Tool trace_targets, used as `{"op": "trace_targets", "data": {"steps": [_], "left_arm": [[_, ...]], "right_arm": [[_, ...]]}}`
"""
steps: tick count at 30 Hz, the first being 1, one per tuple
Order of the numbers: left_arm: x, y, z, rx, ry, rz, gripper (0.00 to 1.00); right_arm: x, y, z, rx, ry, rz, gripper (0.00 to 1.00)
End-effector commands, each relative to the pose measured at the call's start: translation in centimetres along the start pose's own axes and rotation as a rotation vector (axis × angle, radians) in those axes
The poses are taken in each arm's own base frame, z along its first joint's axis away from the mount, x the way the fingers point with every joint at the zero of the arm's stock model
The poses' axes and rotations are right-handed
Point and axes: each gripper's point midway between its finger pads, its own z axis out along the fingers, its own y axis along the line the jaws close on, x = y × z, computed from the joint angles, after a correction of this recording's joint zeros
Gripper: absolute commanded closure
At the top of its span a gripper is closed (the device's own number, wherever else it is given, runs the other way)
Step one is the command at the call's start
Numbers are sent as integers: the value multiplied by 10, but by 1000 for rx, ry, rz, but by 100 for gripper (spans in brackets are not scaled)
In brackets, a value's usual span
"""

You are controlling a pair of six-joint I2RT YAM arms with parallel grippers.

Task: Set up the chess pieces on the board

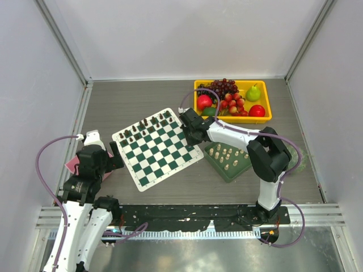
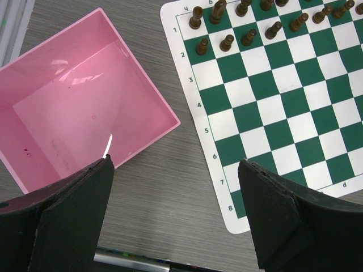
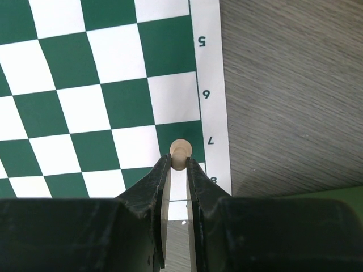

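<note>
The green and white board (image 1: 157, 148) lies mid-table, turned at an angle. Dark pieces (image 1: 146, 126) stand in two rows along its far left edge. Several cream chess pieces (image 1: 226, 154) stand on a dark green tray (image 1: 231, 171) to the board's right. My right gripper (image 1: 191, 137) hovers over the board's right side. In the right wrist view it (image 3: 178, 162) is shut on a cream pawn (image 3: 180, 152) above the green square by the "7" mark on the board (image 3: 113, 85). My left gripper (image 2: 176, 190) hangs open and empty above bare table, between the pink box (image 2: 85, 102) and the board's corner (image 2: 283, 107).
A yellow tray (image 1: 267, 103) with grapes, apples and a pear sits at the back right. The pink box (image 1: 72, 164) lies under the left arm. Dark pieces (image 2: 227, 25) fill rows 1 and 2 in the left wrist view. Grey walls enclose the table.
</note>
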Motion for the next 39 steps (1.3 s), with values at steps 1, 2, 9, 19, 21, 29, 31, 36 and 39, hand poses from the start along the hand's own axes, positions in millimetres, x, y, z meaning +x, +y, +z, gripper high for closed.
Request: {"op": "trace_targets", "data": {"steps": [1, 2, 9, 19, 21, 29, 31, 36, 39], "left_arm": [[-22, -4, -5, 21, -78, -7, 1], [-22, -4, -5, 21, -77, -8, 1], [-22, -4, -5, 24, -78, -5, 1], [-22, -4, -6, 23, -80, -8, 1], [-22, -4, -6, 22, -82, -9, 1], [-22, -4, -6, 23, -78, -8, 1], [-22, -4, -6, 21, -79, -8, 1], [-22, -4, -5, 21, -79, -8, 1], [-22, -4, -5, 21, -77, -8, 1]], "right_arm": [[-13, 14, -3, -28, -35, -5, 90], [-12, 14, -2, -29, -32, -5, 90], [-10, 11, 7, 0, -25, -10, 89], [-11, 8, 8, 20, -26, -19, 87], [-10, 9, 9, 19, -22, -20, 87], [-11, 14, 5, -5, -21, -23, 73], [-14, 15, 3, -8, -29, -22, 67], [-25, 17, -7, -19, -56, -27, 56], [-31, 17, -15, -17, -71, -31, 53]]}}
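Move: The right hand holds a pale pawn just above the board; its place, the green edge square beside the 7, lies almost straight below, some 3 cm down. The green tray's middle is about 16 cm to the right and 3 cm back; the nearest dark pawn stands roughly 12 cm ahead and 7 cm left. The left hand takes no part; that square lies about 31 cm to its right, 13 cm ahead, 14 cm below. Down by about 1.5 cm, almost straight, the right hand lowers the pinched pale pawn onto the green edge square by the 7, easing slightly back and then forward again. It holds still there, then the fingers spread to a little under half open, letting go of the pawn, and the hand just begins to lift, with no real turn of the wrist. ##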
